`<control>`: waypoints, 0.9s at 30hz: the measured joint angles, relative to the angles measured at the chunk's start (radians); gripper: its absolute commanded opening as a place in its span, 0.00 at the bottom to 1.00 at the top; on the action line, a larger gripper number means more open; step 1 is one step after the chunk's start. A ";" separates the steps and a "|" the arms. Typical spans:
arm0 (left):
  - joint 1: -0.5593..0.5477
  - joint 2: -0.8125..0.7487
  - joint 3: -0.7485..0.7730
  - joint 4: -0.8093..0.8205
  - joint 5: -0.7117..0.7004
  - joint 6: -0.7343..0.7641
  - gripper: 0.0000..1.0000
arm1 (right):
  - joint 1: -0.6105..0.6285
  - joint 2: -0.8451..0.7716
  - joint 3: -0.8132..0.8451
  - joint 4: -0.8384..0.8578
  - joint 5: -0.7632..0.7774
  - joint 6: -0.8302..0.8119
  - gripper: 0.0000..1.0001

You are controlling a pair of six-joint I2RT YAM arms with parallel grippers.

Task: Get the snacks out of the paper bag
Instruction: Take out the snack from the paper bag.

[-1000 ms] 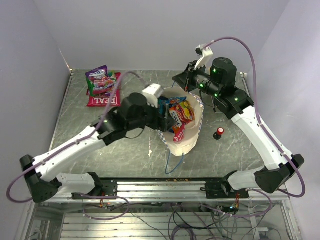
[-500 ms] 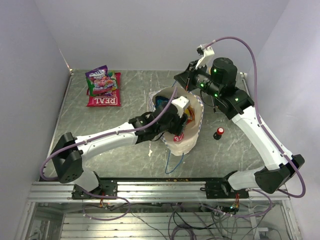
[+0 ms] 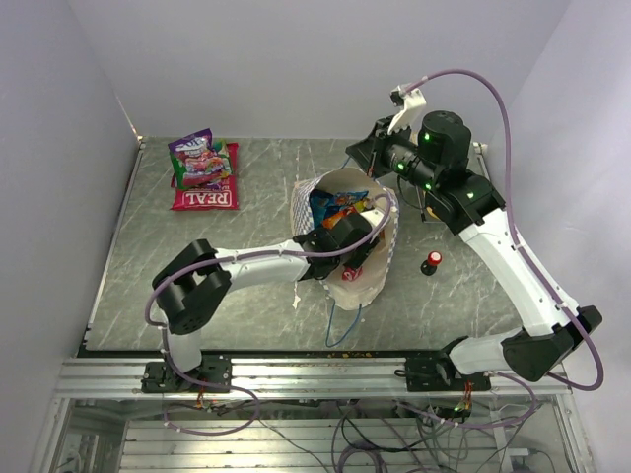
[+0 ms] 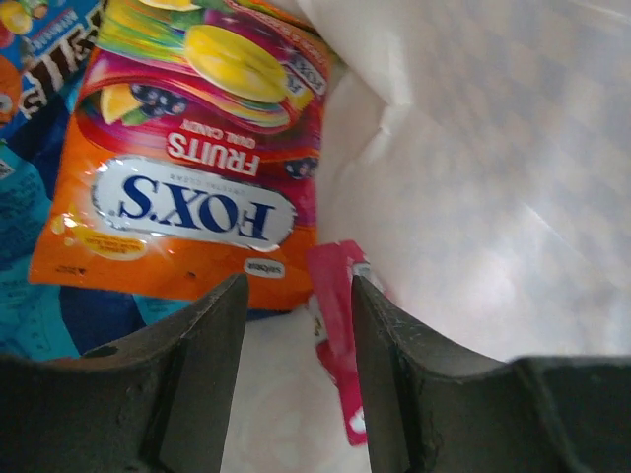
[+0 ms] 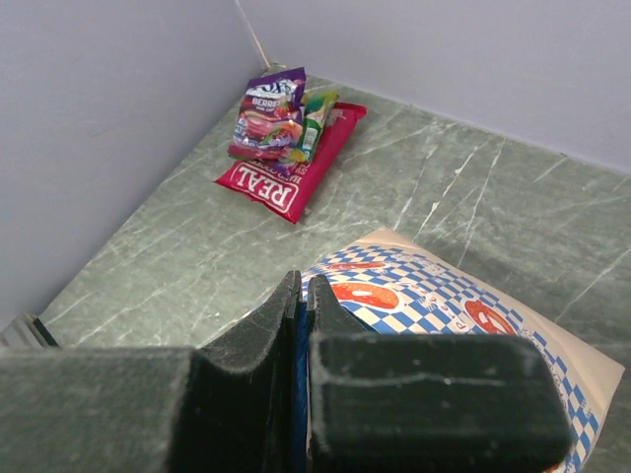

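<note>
The blue-and-white checkered paper bag (image 3: 363,284) lies open in mid-table, its cream inside (image 4: 493,197) filling the left wrist view. My left gripper (image 3: 357,248) reaches inside it, jaws open. A thin pink-red packet (image 4: 335,296) lies between the fingertips, close to the right one, and neither pad presses it. Just beyond lie an orange FOX'S packet (image 4: 187,197) and blue packets (image 4: 39,305). My right gripper (image 5: 302,286) is shut on the bag's blue cord handle (image 5: 299,394) at the far rim (image 3: 345,175).
A red REAL packet (image 3: 205,197) with a purple candy bag (image 3: 197,156) on it lies at the far left corner. A small red-and-black knob (image 3: 432,262) stands right of the bag. The bag's other blue cord (image 3: 340,320) trails toward the near edge.
My left arm has stretched forward and pushed its gripper deeper into the bag, and its jaws have narrowed. The right gripper has held still on the handle.
</note>
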 measured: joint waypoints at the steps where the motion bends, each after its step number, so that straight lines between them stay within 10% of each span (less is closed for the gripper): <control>1: 0.008 0.014 0.009 0.001 -0.005 0.010 0.59 | 0.000 0.000 0.004 -0.007 0.004 -0.003 0.00; 18: 0.073 0.183 0.206 -0.045 -0.107 0.080 1.00 | 0.000 0.000 0.019 -0.047 0.014 -0.029 0.00; 27: 0.104 0.275 0.290 -0.117 -0.106 0.097 0.92 | 0.000 0.002 0.023 -0.050 0.013 -0.031 0.00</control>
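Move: The orange FOX'S snack bag lies inside the paper bag, some 8 cm ahead of the left gripper, 2 cm to its left and 7 cm below. The blue M&M's bag is about 5 cm farther out than that and 4 cm more to the left; a small red packet lies nearly under the left gripper, 2 cm to its left. From the right gripper, the FOX'S bag is about 3 cm ahead, 4 cm right and far below, some 37 cm. Bring the left gripper forward about 8 cm inside the paper bag, off the small red packet and over the FOX'S bag, staying roughly level at first and sinking some 3 cm over the second half. Open the half-open fingers wide on the way and roll the hand's left side up about 10 degrees. Keep the right fingers shut on the paper bag's rim to hold it open. ##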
